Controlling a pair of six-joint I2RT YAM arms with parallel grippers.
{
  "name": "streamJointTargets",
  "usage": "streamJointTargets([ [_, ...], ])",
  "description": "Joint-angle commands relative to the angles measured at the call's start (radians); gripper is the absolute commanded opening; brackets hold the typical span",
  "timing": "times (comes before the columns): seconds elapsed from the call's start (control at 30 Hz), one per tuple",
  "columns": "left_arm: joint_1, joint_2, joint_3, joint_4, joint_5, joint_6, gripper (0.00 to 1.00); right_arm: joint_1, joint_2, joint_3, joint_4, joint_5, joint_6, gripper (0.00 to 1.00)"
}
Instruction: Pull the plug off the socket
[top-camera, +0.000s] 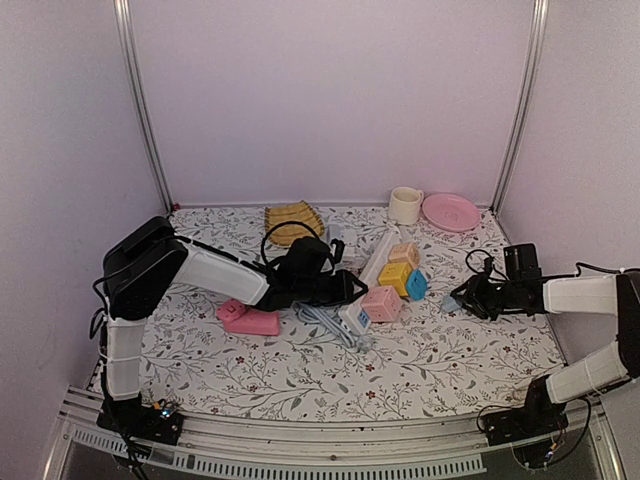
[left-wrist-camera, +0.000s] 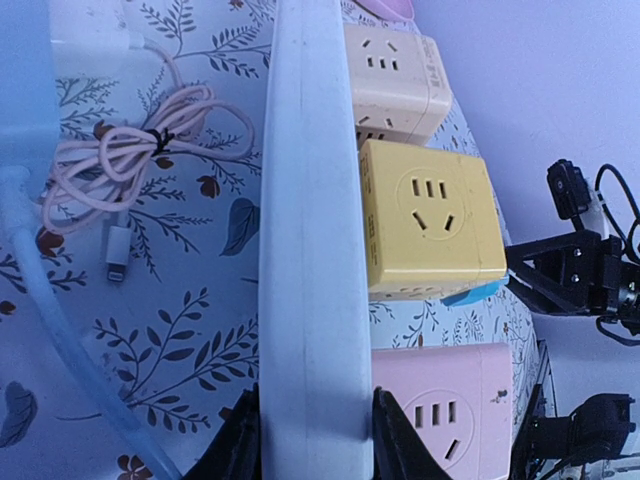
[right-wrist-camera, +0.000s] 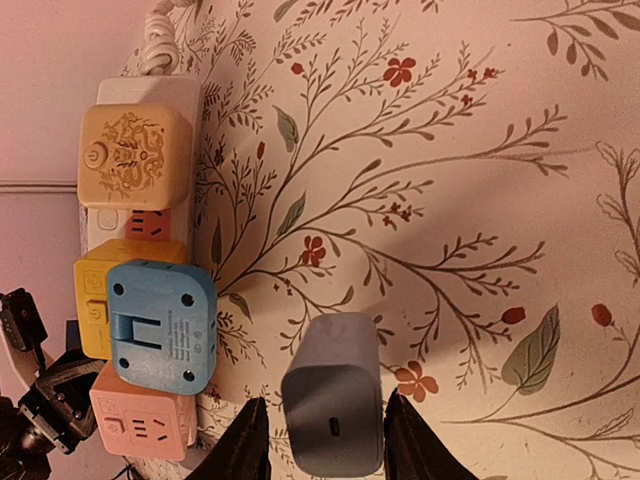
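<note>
The socket (top-camera: 372, 268), a long white strip carrying cream, yellow and pink cube outlets, lies mid-table. My left gripper (left-wrist-camera: 315, 445) is shut on the strip's white body (left-wrist-camera: 310, 250), one finger on each side of it, beside the pink cube (left-wrist-camera: 450, 420). The plug (right-wrist-camera: 333, 405), a small grey-blue charger block with a port facing the camera, rests on the floral cloth, apart from the socket. My right gripper (right-wrist-camera: 328, 445) straddles it, open, with a narrow gap showing on both sides. From above, the plug (top-camera: 451, 301) shows at the right gripper's (top-camera: 463, 299) tips.
A blue cube adapter (right-wrist-camera: 160, 325) sits against the yellow cube. A cream mug (top-camera: 405, 205) and pink plate (top-camera: 450, 211) stand at the back right, a yellow object (top-camera: 292, 222) at the back. A pink item (top-camera: 250, 320), a grey-blue strip (top-camera: 325, 322) and a coiled cable (left-wrist-camera: 130, 150) lie near the left arm.
</note>
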Motion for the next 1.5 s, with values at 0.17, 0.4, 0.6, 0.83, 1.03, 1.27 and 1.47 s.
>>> streamJointTargets([
  [0.17,-0.011,0.069,-0.075,-0.173,-0.016,0.075,0.0,-0.082,0.051,-0.014,0.053,-0.017,-0.093,0.6],
  [0.4,-0.011,0.071,-0.084,-0.172,-0.014,0.076,0.0,-0.082,-0.019,-0.019,0.035,-0.026,-0.098,0.84],
  [0.6,-0.011,0.075,-0.082,-0.172,-0.017,0.077,0.0,-0.022,-0.08,-0.019,0.063,-0.056,-0.064,0.93],
  [0.83,-0.009,0.079,-0.087,-0.176,-0.022,0.075,0.0,0.103,-0.06,-0.008,0.186,-0.065,0.021,0.97],
  [1.03,-0.009,0.08,-0.084,-0.183,-0.02,0.073,0.0,0.142,0.073,-0.004,0.335,-0.111,0.081,0.98],
  [1.27,-0.009,0.08,-0.069,-0.201,-0.019,0.076,0.0,0.148,0.246,-0.015,0.598,-0.196,0.149,0.98],
  [1.47,-0.007,0.088,-0.055,-0.206,-0.012,0.076,0.0,0.147,0.344,-0.03,0.853,-0.239,0.262,0.98],
])
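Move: My right hand has the pale plug between its barely parted fingers, close above the table. The blue plug, my next aim, is about 11 cm to the left, 4 cm ahead and roughly level; the yellow plug sits some 4 cm beyond it to the left. From my right hand the pink plug is 17 cm left and about level with it, the peach plug 12 cm left and 12 cm ahead. From my left hand, the blue plug is about 12 cm right and 3 cm ahead. I ease my right hand a couple of centimetres farther right and slightly down, spreading the fingers wide to let go of the pale plug. Then I lift and swing about 11 cm left towards the blue plug, dipping again and edging forward, the wrist turning some 20 degrees, open fingers coming to either side of it. My left hand stays still, keeping its grip on the white power strip. ##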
